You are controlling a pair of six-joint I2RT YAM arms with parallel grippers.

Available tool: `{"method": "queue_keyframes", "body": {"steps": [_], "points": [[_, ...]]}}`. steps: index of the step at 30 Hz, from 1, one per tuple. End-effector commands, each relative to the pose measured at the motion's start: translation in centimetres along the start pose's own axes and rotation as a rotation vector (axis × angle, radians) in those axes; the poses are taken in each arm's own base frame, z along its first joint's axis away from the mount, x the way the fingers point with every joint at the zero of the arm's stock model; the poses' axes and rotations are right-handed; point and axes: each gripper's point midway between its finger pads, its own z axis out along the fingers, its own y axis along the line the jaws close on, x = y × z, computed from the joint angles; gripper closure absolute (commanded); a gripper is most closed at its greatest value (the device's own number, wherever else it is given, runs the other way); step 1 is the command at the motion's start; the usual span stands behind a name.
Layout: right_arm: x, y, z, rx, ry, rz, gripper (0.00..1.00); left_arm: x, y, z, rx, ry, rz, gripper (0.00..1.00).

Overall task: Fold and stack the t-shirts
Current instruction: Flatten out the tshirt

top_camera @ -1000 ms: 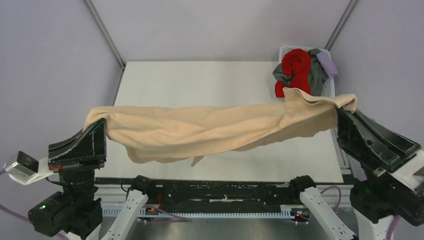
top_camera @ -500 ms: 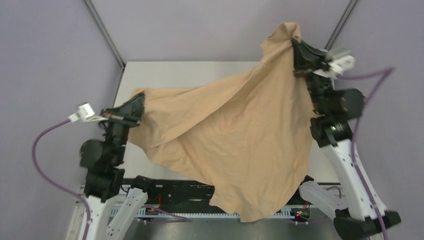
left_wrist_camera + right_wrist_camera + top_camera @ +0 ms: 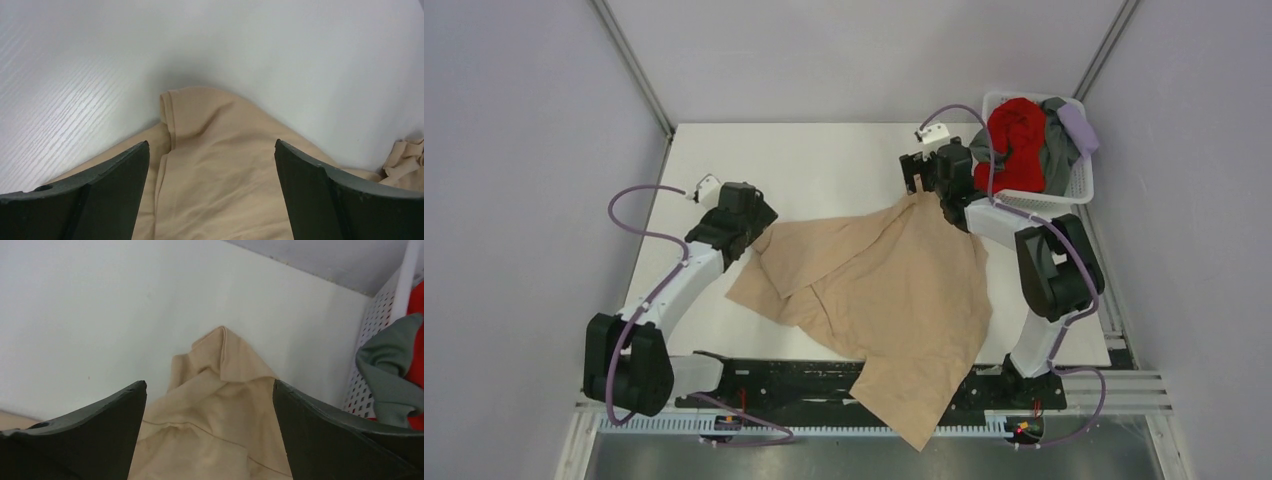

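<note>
A tan t-shirt (image 3: 894, 290) lies spread and rumpled on the white table (image 3: 824, 160), its near end hanging over the front edge. My left gripper (image 3: 756, 224) stands open over the shirt's left corner, and the cloth (image 3: 220, 175) lies loose between its fingers (image 3: 211, 144). My right gripper (image 3: 921, 180) is open over the far corner (image 3: 222, 365), with nothing pinched (image 3: 209, 383). Red (image 3: 1014, 140), grey (image 3: 1056, 150) and pale lavender (image 3: 1079, 128) t-shirts are heaped in the basket.
The white lattice basket (image 3: 1079, 182) stands at the table's far right corner, just right of my right gripper, and its wall (image 3: 370, 340) shows close by in the right wrist view. Purple-grey walls enclose the table.
Both arms swung the tan t-shirt up and forward, then laid it down on the table. Both grippers have opened and let go of it.
</note>
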Motion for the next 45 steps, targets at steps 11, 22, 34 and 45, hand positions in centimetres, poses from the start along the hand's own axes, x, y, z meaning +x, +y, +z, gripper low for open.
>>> {"method": "queue_keyframes", "body": {"steps": [11, 22, 34, 45], "points": [[-4.2, 1.1, -10.0, 0.109, -0.053, 0.138, 0.02, 6.1, -7.3, -0.5, 0.414, 0.33, 0.105, 0.0], [11.4, 7.0, -16.8, -0.055, 0.296, 0.305, 0.02, 15.2, -5.2, 0.1, 0.395, 0.615, 0.153, 0.0], [15.9, 6.5, -13.3, 0.027, 0.41, 0.163, 0.02, 16.0, -1.7, 3.0, 0.204, 0.575, 0.149, 0.0], [11.7, 5.3, -3.5, 0.038, 0.334, 0.145, 0.02, 13.7, -3.5, 6.8, 0.168, 0.482, 0.13, 0.0]]}}
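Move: The t-shirt lies spread below both hands. The right hand's landing place, the shirt's middle, is about 22 cm back, straight in line and 12 cm below; the shirt's far end is almost under it, and the laundry basket some 32 cm right and 8 cm farther out. For the left hand, the shirt's left part is about 13 cm right, 3 cm back and 10 cm down. Right hand arcs 22 cm back onto the t-shirt, then pushes forward; left swings 13 cm right onto it. ##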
